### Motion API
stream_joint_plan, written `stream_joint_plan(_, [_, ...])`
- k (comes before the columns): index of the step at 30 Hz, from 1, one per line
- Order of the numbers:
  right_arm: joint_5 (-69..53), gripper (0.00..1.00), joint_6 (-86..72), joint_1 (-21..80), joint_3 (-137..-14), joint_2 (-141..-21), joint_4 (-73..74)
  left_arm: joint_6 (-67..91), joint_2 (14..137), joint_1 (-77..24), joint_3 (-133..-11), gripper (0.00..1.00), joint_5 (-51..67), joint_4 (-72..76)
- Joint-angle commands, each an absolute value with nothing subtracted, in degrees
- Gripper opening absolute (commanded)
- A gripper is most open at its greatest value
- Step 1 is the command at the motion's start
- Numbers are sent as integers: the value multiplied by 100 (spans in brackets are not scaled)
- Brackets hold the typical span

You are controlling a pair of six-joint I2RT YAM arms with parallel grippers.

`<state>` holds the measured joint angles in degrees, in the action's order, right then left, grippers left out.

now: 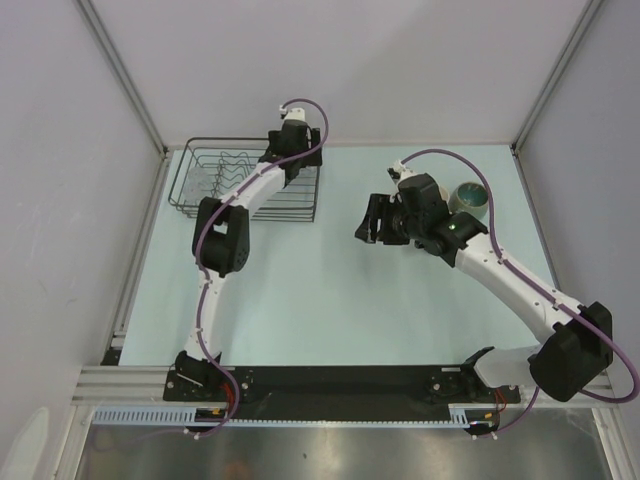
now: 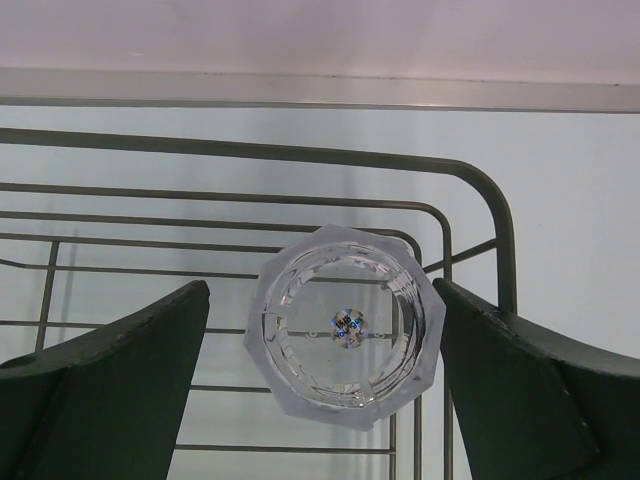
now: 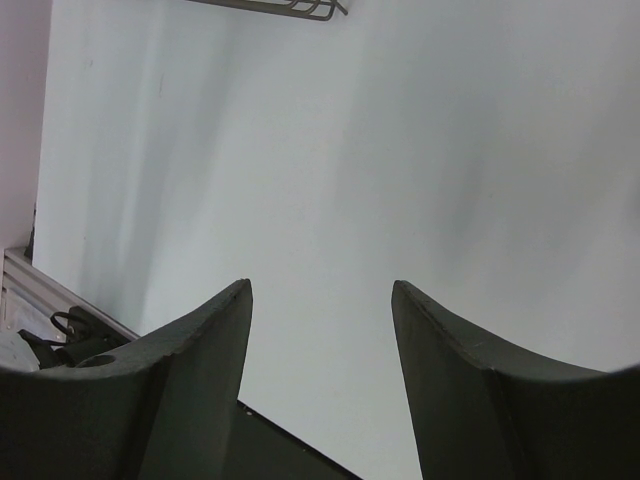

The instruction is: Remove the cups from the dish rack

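Note:
The black wire dish rack [image 1: 215, 185] stands at the table's far left. Over its far right corner my left gripper [image 2: 320, 288] points down at a slant. It is open, one finger on each side of a clear glass tumbler [image 2: 345, 325] that stands upright in the rack [image 2: 300, 155], with a slim gap at the left finger only. In the top view the left gripper [image 1: 296, 150] hides the tumbler. A pale green-teal cup [image 1: 470, 197] stands on the table at the far right. My right gripper [image 1: 373, 220] hangs open over the middle of the table, nothing between its fingers [image 3: 200, 340].
The right arm's wrist sits just in front of the green-teal cup. A corner of the rack [image 3: 290, 6] shows at the top of the right wrist view. Metal frame posts and grey walls close in the table on the left, right and far sides.

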<state>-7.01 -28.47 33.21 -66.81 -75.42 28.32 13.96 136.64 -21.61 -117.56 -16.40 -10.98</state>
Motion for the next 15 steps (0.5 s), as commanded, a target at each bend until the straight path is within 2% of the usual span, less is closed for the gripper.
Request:
stream_joint_plan(1, [-756,63,-2821,3349,-6610,-7304,2637,1362,13834,-2215,-11944,95,-1556,-1046])
stream_joint_plan(4, [-782,63,-2847,3340,-6557,-7277,2628,1406,13808,-2215,-11866,79,-1529,-1081])
stream_joint_plan(5, [-791,63,-2839,3349,-6548,-7277,2611,1432,13773,-2215,-11761,68,-1512,-1072])
stream_joint_plan(8, [-809,63,-2848,3349,-6557,-7286,2584,1468,13632,-2215,-11515,53,-1529,-993])
stream_joint_plan(9, [-809,63,-2848,3349,-6557,-7295,2575,1476,13597,-2215,-11470,42,-1538,-984])
stream_joint_plan(10, [-809,63,-2848,3340,-6557,-7278,2549,1477,13518,-2215,-11418,35,-1547,-976])
stream_joint_plan(11, [-817,63,-2856,3349,-6548,-7286,2540,1477,13483,-2215,-11321,9,-1547,-984])
stream_joint_plan(12, [-826,62,-2865,3357,-6539,-7277,2540,1511,13439,-2215,-11268,0,-1564,-976])
stream_joint_plan(15, [-835,62,-2909,3349,-6504,-7260,2505,1564,13211,-2215,-10987,0,-1521,-923])
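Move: The clear cup stands between the left hand's open fingers in the rack's far right corner, its middle about 1 cm ahead, 1 cm right and 3 cm below. The rack's right rim runs some 5 cm to the hand's right, level with it, and its back rim about 6 cm straight ahead. Another clear glass stands roughly 23 cm left and 6 cm nearer. From the right hand, the clear cup is about 30 cm ahead, 16 cm left and 12 cm lower. Both pads of the left gripper come to bear on opposite sides of the clear cup as the fingers close by about a quarter of their range and stop on it, keeping their squeeze. Meanwhile the hand sinks only about 1 cm around the cup, with its forward-and-down tilt unchanged. ##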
